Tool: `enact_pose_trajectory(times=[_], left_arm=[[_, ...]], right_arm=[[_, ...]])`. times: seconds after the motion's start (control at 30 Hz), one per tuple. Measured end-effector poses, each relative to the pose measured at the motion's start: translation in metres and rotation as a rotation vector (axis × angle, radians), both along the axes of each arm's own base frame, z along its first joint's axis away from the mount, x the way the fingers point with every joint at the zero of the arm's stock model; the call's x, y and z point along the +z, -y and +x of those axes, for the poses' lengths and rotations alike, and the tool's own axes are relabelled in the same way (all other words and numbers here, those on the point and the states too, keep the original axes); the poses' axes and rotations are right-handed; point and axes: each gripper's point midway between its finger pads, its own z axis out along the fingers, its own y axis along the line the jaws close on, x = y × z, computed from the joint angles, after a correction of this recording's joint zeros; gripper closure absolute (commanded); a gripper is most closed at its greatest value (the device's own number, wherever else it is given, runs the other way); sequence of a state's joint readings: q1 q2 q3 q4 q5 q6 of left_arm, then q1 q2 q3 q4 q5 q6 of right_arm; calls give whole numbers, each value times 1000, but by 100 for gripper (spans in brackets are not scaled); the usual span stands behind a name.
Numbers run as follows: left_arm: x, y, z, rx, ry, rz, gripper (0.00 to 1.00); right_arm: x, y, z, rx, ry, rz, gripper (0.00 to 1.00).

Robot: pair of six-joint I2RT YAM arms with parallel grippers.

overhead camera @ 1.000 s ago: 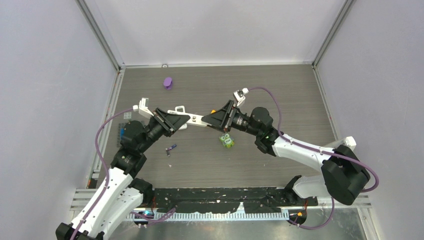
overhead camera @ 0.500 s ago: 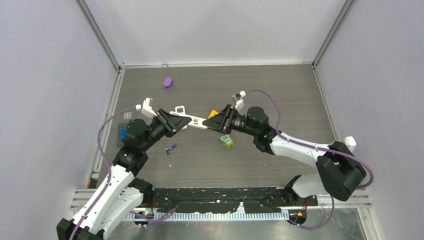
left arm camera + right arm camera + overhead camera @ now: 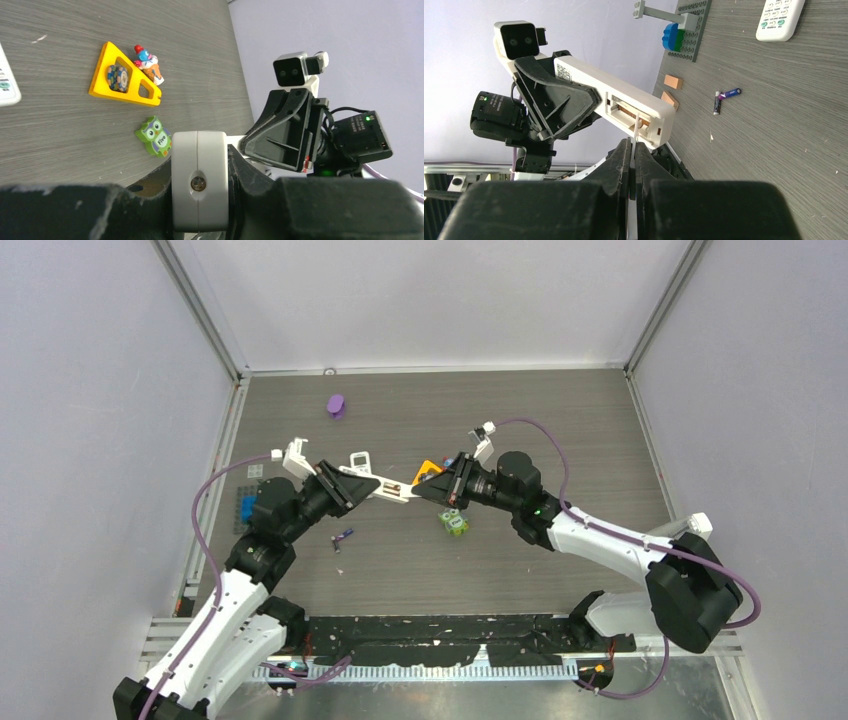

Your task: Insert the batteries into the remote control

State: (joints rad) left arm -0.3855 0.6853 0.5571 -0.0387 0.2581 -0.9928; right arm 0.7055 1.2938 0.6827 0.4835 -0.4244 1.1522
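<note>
My left gripper is shut on a white remote control and holds it above the table, its open battery compartment facing the right wrist camera. In the left wrist view the remote's end sits tight between the jaws. My right gripper is at the remote's free end, shut on a thin white strip that sticks out of the compartment. A purple battery and a dark battery lie together on the table. No orange battery shows.
A second white remote lies behind the held one. An orange triangle block, a green owl block, a purple lump and a grey brick plate with a blue brick are on the table.
My right gripper has come a little left and nearer, closer to the remote's end. The held remote's free end has dipped slightly. The batteries on the table have not moved.
</note>
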Motion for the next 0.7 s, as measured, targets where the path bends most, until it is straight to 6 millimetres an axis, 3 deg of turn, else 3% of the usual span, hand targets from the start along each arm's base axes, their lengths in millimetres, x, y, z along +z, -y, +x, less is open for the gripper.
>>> enact_pose_trajectory(times=[0.2, 0.4, 0.5, 0.67, 0.7], left_arm=[[-15, -6, 3, 9, 8, 95, 100], [-37, -7, -6, -83, 29, 265, 100], [-39, -1, -18, -188, 75, 319, 100], [-40, 6, -38, -327, 142, 357, 100], [-38, 7, -41, -343, 157, 361, 100]], right_arm=[[5, 8, 1, -10, 17, 11, 95], [-7, 51, 21, -141, 81, -117, 94], [-38, 86, 34, -258, 77, -254, 92], [-126, 144, 34, -374, -80, -495, 88], [-141, 153, 31, -384, -118, -536, 84]])
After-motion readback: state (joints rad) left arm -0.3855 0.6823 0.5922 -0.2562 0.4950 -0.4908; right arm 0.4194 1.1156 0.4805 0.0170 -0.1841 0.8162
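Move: The right hand, with the white battery cover still pinched in it, heads for bare table about 18 cm right, 3 cm ahead and 23 cm below. The owl block lies about 9 cm right and 4 cm ahead of this hand, low on the table; the remote's middle is some 7 cm left, 1 cm ahead. From the left hand, which keeps the remote, that bare table is roughly 25 cm right, 3 cm ahead and 25 cm below. Right hand swings the cover some 15 cm right and down; left lowers, draws back and turns the remote. ##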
